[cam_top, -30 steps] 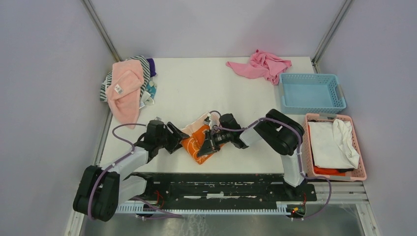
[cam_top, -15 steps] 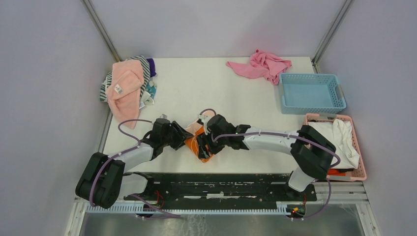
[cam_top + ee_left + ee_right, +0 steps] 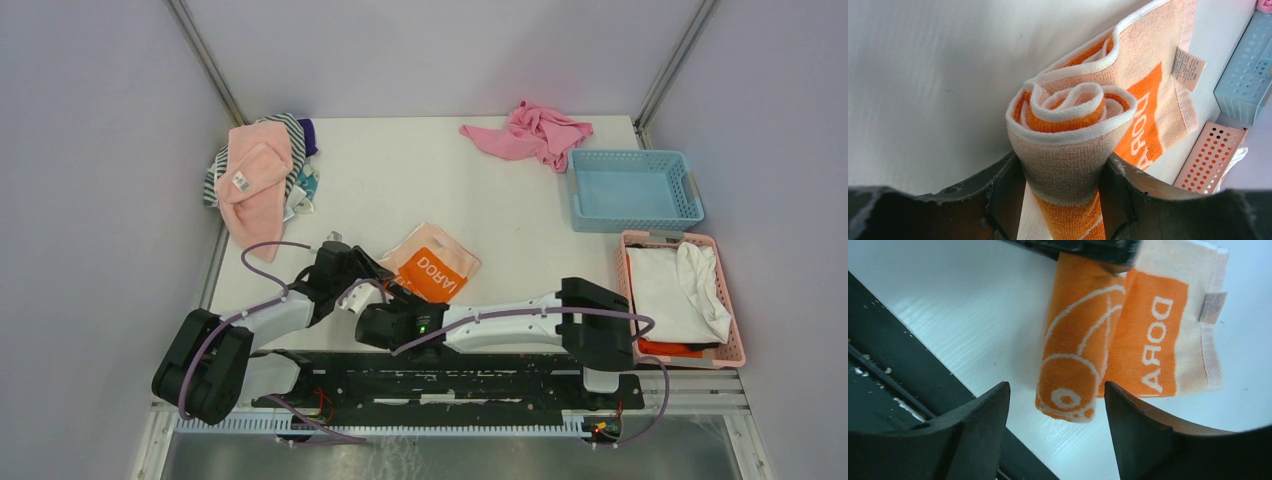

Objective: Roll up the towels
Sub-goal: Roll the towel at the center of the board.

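The orange towel (image 3: 436,272) with white lettering lies half rolled near the table's front. Its unrolled end lies flat with the peach back and a label showing (image 3: 1210,307). My left gripper (image 3: 1063,167) is shut on one end of the roll (image 3: 1073,115), a finger pressed against each side. In the top view the left gripper (image 3: 378,287) sits at the towel's left edge. My right gripper (image 3: 1055,392) is open and hangs just short of the roll's other end (image 3: 1068,402), touching nothing. The pale pink towel (image 3: 255,175) with a white label lies on a cloth pile at the back left.
A crumpled pink cloth (image 3: 530,130) lies at the back right. Beside it stands a blue basket (image 3: 635,188). In front of that, a pink basket (image 3: 627,285) holds white cloths. The black rail (image 3: 893,370) along the table's near edge runs close to my right gripper.
My right gripper opened, let go of the orange towel and drew back toward the near edge. The towel's loose end now lies flat. My left gripper took hold of the roll.
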Available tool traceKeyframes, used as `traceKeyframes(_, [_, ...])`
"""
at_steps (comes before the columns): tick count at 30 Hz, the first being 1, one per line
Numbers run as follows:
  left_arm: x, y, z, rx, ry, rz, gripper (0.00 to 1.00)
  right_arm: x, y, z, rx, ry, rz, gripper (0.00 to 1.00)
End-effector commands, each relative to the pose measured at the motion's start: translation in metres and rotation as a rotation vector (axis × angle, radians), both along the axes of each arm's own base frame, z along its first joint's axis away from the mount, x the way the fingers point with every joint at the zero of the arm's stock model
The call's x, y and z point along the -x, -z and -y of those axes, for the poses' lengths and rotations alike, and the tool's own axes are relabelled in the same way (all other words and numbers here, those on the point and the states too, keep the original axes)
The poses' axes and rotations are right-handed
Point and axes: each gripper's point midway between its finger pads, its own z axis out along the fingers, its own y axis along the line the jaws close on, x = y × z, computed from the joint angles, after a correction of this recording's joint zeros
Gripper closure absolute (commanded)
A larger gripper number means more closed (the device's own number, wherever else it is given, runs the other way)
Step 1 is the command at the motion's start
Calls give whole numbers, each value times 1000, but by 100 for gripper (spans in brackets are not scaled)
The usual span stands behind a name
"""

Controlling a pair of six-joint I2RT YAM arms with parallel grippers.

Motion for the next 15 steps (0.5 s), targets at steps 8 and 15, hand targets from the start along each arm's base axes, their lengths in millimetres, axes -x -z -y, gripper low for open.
traceKeyframes(8, [18,27,-13,-71,-39,-104,40,-19,58,18,252,39,123,27])
traceKeyframes(15, [17,24,-8,-56,-14,-104,38,-18,83,36,255,37,-38,57])
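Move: Below the open right hand, some 6 cm down, 2 cm ahead and 2 cm to its right, lies the near end of the rolled towel. The left gripper already holding the roll's far end is roughly 10 cm ahead and 7 cm to the left, also 6 cm lower; the unrolled flap lies about 12 cm ahead and 5 cm right, 9 cm down. From the left hand the roll's near end is some 8 cm back, 9 cm right, about level. Dropping about 6 cm onto the roll's near end, the right hand brings its open fingers down astride it, easing a couple of centimetres forward and right while its left side dips some 15 degrees. Once down, the fingers start closing and come to pinch the roll's sides; the left hand keeps its hold on the far end, nearly still. ##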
